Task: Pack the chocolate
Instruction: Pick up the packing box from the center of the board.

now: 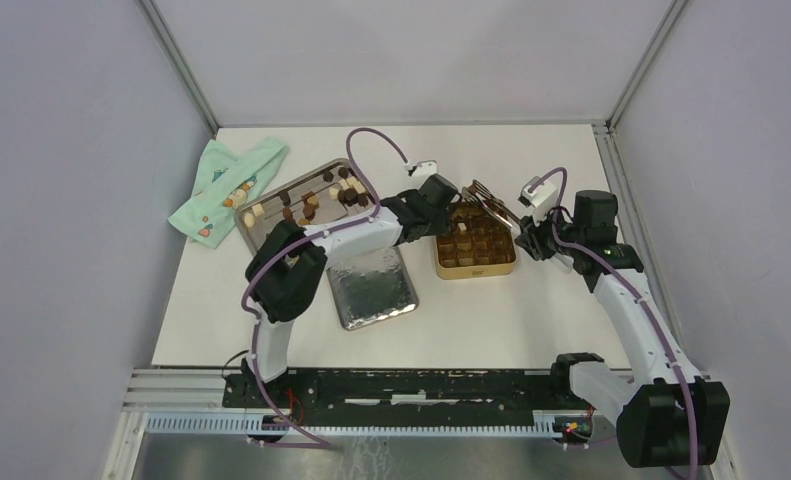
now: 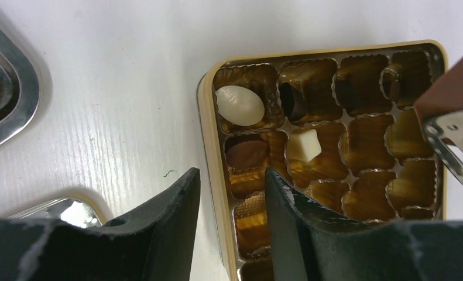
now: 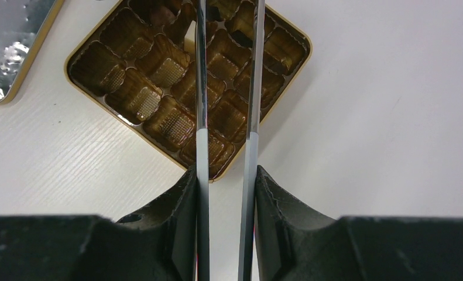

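The chocolate (image 1: 311, 198) lies as several small brown and cream pieces on a silver tray (image 1: 258, 232). A few pieces sit in the cups of the gold tin (image 1: 476, 268): a white oval (image 2: 239, 105), a white cube (image 2: 304, 145) and some brown ones (image 2: 247, 153). My left gripper (image 2: 232, 175) hangs open over the tin's left rim (image 2: 208, 129), one finger outside and one inside, touching nothing. My right gripper (image 3: 226, 172) is shut on metal tongs (image 3: 201, 88) that reach over the tin (image 3: 75, 51). The tongs' perforated tip (image 2: 458, 136) shows beside a brown surface.
A second shiny silver tray (image 1: 374, 285) lies in front of the first. A green patterned cloth (image 1: 226, 185) sits at the back left. White walls enclose the table on three sides. The left arm (image 1: 356, 232) stretches across both trays.
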Robot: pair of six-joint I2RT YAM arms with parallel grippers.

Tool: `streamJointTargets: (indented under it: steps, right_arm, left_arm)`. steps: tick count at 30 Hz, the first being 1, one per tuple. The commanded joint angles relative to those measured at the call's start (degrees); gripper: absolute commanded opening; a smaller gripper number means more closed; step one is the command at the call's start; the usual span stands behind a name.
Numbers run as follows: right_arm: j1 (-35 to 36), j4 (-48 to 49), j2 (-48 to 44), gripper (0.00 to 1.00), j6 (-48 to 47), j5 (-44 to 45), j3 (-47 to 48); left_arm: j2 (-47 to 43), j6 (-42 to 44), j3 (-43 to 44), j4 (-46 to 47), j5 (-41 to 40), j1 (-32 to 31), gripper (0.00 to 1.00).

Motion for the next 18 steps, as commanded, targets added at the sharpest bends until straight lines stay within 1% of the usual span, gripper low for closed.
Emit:
streamJointTargets:
  steps: [1, 7, 12, 18]
  right_arm:
    - [-0.2, 2.9, -1.5, 0.16, 0.1, 0.5, 0.2]
    - [-0.2, 2.7, -1.2, 0.16, 0.1, 0.1, 0.3]
    - [-0.2, 2.6, -1.0, 0.17, 0.0, 0.0, 0.2]
    - [-0.2, 2.6, -1.0, 0.16, 0.1, 0.0, 0.4]
  left_arm:
    - [2.5, -2.7, 4.8, -3.2, -3.2, 0.0, 0.5]
    - [5.3, -2.7, 5.6, -4.3, -5.2, 0.0, 0.43]
    - [6.8, -2.5, 6.6, -4.5, -5.5, 0.0, 0.23]
    - [5.4, -2.7, 6.2, -4.4, -8.3, -0.2, 0.03]
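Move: The packing box's middle lies about 8 cm to the left hand's right, 3 cm back and 4 cm below; its left wall runs between the open fingers, about 3 cm below, 1 cm left and 1 cm ahead. The silver tray is some 14 cm left and 15 cm back, the chocolate tray about 27 cm left and level with the hand. From the right hand, still holding the tongs, the box is about 10 cm left, 3 cm ahead and 11 cm below. The left hand sinks about 3 cm astride the box's left wall, closes and pinches the wall between its fingertips. ##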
